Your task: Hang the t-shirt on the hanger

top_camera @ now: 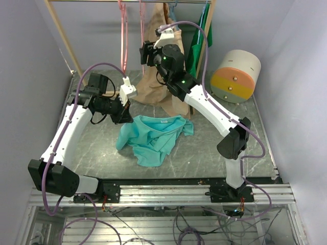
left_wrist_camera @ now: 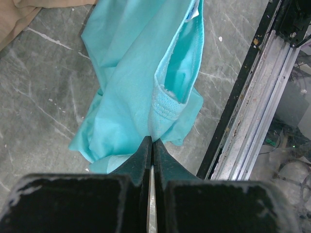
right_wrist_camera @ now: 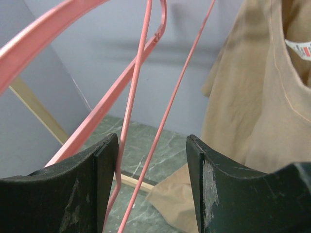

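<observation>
The teal t-shirt [top_camera: 153, 137] lies crumpled on the table between the arms. My left gripper [top_camera: 124, 116] is at its upper left edge. In the left wrist view its jaws [left_wrist_camera: 153, 141] are shut, and the folds of the t-shirt [left_wrist_camera: 141, 73] run into the tips. My right gripper [top_camera: 146, 51] is raised at the rack beside a thin pink hanger [top_camera: 141, 25]. In the right wrist view it [right_wrist_camera: 151, 145] stands open. Thin wires of the hanger [right_wrist_camera: 163, 119] pass between its fingers, one close to the left finger [right_wrist_camera: 104, 165]. Neither finger presses on them.
A second pink hanger [top_camera: 123, 35] hangs to the left on the wooden rack [top_camera: 64, 35]. A beige garment [top_camera: 158, 84] and a dark green one [top_camera: 196, 48] hang behind the right arm. A round cream, orange and yellow drum [top_camera: 236, 76] stands at the back right.
</observation>
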`<state>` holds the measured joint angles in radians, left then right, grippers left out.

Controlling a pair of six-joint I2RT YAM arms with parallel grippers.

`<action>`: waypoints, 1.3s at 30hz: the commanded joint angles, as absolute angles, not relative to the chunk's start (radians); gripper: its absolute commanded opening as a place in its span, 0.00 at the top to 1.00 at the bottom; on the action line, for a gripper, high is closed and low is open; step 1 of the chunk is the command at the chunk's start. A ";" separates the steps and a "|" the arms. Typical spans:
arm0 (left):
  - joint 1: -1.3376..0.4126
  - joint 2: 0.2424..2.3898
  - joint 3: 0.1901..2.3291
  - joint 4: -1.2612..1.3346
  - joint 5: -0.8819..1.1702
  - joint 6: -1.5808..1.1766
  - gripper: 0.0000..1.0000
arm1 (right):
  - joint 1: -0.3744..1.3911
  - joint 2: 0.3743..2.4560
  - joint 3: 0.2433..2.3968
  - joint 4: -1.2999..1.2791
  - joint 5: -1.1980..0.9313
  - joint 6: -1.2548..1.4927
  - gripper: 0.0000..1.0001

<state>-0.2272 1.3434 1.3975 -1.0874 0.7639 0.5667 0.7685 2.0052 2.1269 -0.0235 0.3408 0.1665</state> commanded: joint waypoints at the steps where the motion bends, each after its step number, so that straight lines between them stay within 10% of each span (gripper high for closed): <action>1: -0.237 1.339 1.399 -1.064 0.801 0.560 0.92 | 0.778 2.007 2.207 -0.042 0.364 0.120 0.42; 18: -0.236 1.308 1.345 -1.041 0.807 0.549 0.92 | 0.768 2.151 2.352 -0.098 0.413 0.021 0.43; 29: -0.236 1.314 1.339 -1.026 0.815 0.543 0.92 | 0.766 2.099 2.266 -0.063 0.417 -0.012 1.00; 39: -0.236 1.298 1.324 -1.033 0.814 0.543 0.92 | 0.766 2.040 2.232 -0.026 0.396 -0.014 1.00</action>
<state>-0.2276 1.3254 1.3312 -1.0477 0.7765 0.5484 0.7650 2.1113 2.2356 -0.0765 0.4065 -0.0006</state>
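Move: The pink hanger's near bar already stands between the right hand's parted fingers, by the left one: roughly 2 cm left of the hand point, 1 cm ahead and 1 cm below. The other pink hanger hangs some 8 cm to this hand's left and about level with it. The tan shirt's middle is about 8 cm to its right, 5 cm ahead and 10 cm lower. From the left hand, holding the t-shirt, the near bar lies around 23 cm ahead, 4 cm right and 18 cm above. The near bar of the pink hanger is taken by the right hand, which rises about 4 cm around it, then sinks some 8 cm and works 3 cm forward while rolling its left side down about 10 degrees. On the way down the half-open fingers shut, pinching the bar, and then ease slightly up and right with it. The left hand stays almost still and keeps the t-shirt pinched. ##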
